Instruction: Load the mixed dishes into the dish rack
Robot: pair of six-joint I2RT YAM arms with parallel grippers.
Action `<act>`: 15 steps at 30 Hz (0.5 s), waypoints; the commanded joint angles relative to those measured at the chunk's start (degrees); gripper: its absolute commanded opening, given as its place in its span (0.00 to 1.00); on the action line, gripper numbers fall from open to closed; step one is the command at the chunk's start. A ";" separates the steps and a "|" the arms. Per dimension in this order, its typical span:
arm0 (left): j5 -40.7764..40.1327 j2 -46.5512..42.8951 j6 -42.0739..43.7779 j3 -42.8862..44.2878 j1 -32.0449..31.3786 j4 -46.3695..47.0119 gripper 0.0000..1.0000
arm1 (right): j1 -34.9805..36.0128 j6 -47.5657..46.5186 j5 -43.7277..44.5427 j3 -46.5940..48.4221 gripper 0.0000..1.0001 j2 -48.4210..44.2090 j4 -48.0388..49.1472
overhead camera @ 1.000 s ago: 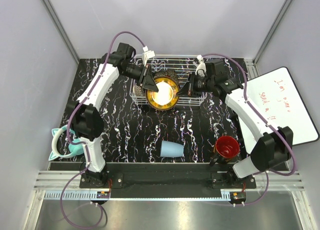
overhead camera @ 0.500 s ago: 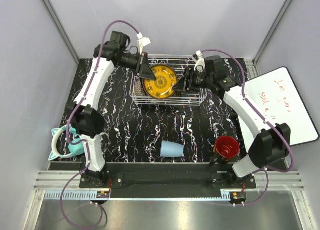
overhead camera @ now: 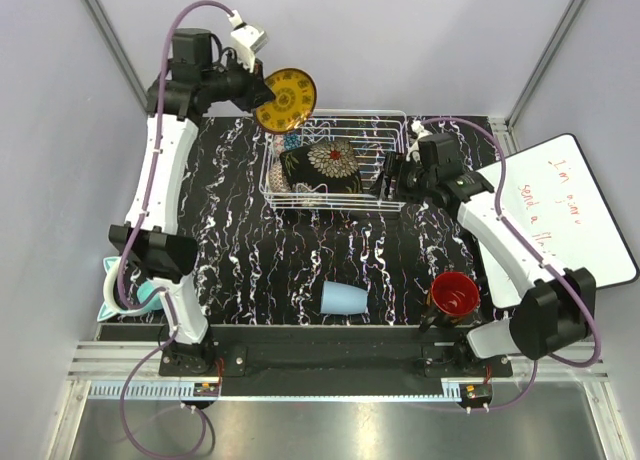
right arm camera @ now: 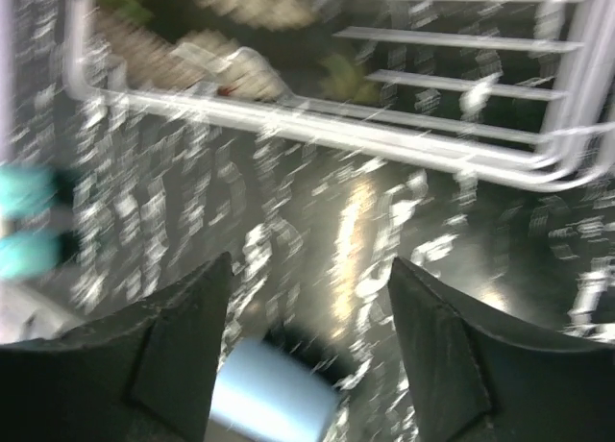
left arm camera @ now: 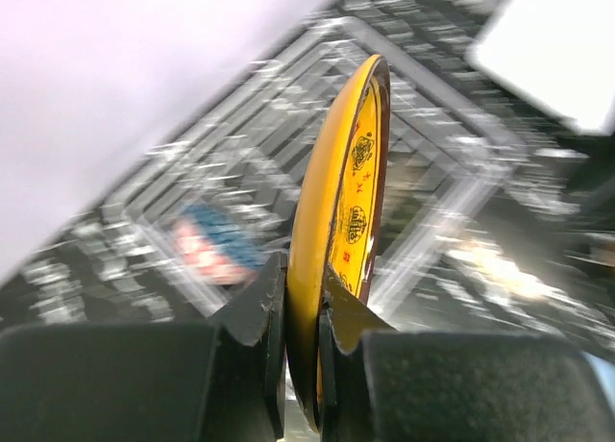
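Note:
My left gripper (overhead camera: pixel 260 92) is shut on the rim of the yellow ornate round plate (overhead camera: pixel 286 99), held high above the back-left corner of the dish rack (overhead camera: pixel 372 130). In the left wrist view the plate (left arm camera: pixel 344 211) stands on edge between my fingers (left arm camera: pixel 259 303). The black square floral plate (overhead camera: pixel 322 166) lies in the rack, with a blue patterned bowl (overhead camera: pixel 290 140) and a beige bowl (overhead camera: pixel 277 176) behind its left side. My right gripper (overhead camera: pixel 388 178) stands open at the rack's right end, holding nothing (right arm camera: pixel 309 269). The light-blue cup (overhead camera: pixel 344 299) lies on its side at the front, and the red-inside mug (overhead camera: pixel 454 294) stands by the right arm's base.
Teal rounded items (overhead camera: pixel 128 290) sit at the table's front left. A whiteboard (overhead camera: pixel 565 205) lies off the table's right edge. The right wrist view shows the rack's wires (right arm camera: pixel 432 139) above and the blurred cup (right arm camera: pixel 274 394) below the fingers.
My left arm has taken the yellow plate from my right gripper, up and to the back left, uncovering the black plate. My right gripper has opened and drawn back slightly.

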 commanded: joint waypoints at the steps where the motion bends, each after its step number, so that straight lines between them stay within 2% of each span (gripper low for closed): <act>1: -17.66 -0.45 6.29 -1.44 -2.06 14.49 0.00 | -0.23 -3.59 13.63 2.96 0.72 4.42 3.88; 5: -19.34 2.45 5.77 1.83 -2.50 14.49 0.00 | 0.99 -6.23 14.26 8.32 0.71 10.31 6.42; 8: -19.42 2.02 8.04 0.25 -3.29 14.58 0.00 | 4.42 -10.62 14.35 11.40 0.72 13.83 7.05; 12: -19.60 2.02 9.64 -1.07 -3.56 14.67 0.00 | 11.52 -19.22 19.86 14.21 0.75 17.95 8.10; 15: -19.16 1.84 9.55 -2.47 -3.56 14.93 0.00 | 13.48 -23.72 19.19 15.01 0.76 19.63 8.36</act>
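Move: The left hand holds the yellow plate high, with the dish rack's middle about 13 cm to its right, 3 cm back and 32 cm below; the blue bowl is 3 cm right and 1 cm ahead, the floral plate 11 cm right and 5 cm back. From the right hand, the floral plate is some 7 cm ahead, 12 cm left and 12 cm below, the rack's middle 8 cm ahead and 11 cm left, the blue bowl 12 cm ahead and 21 cm left. Right hand, open, swings about 7 cm forward, then left, sinking towards the floral plate; left carries yellow plate forward. ##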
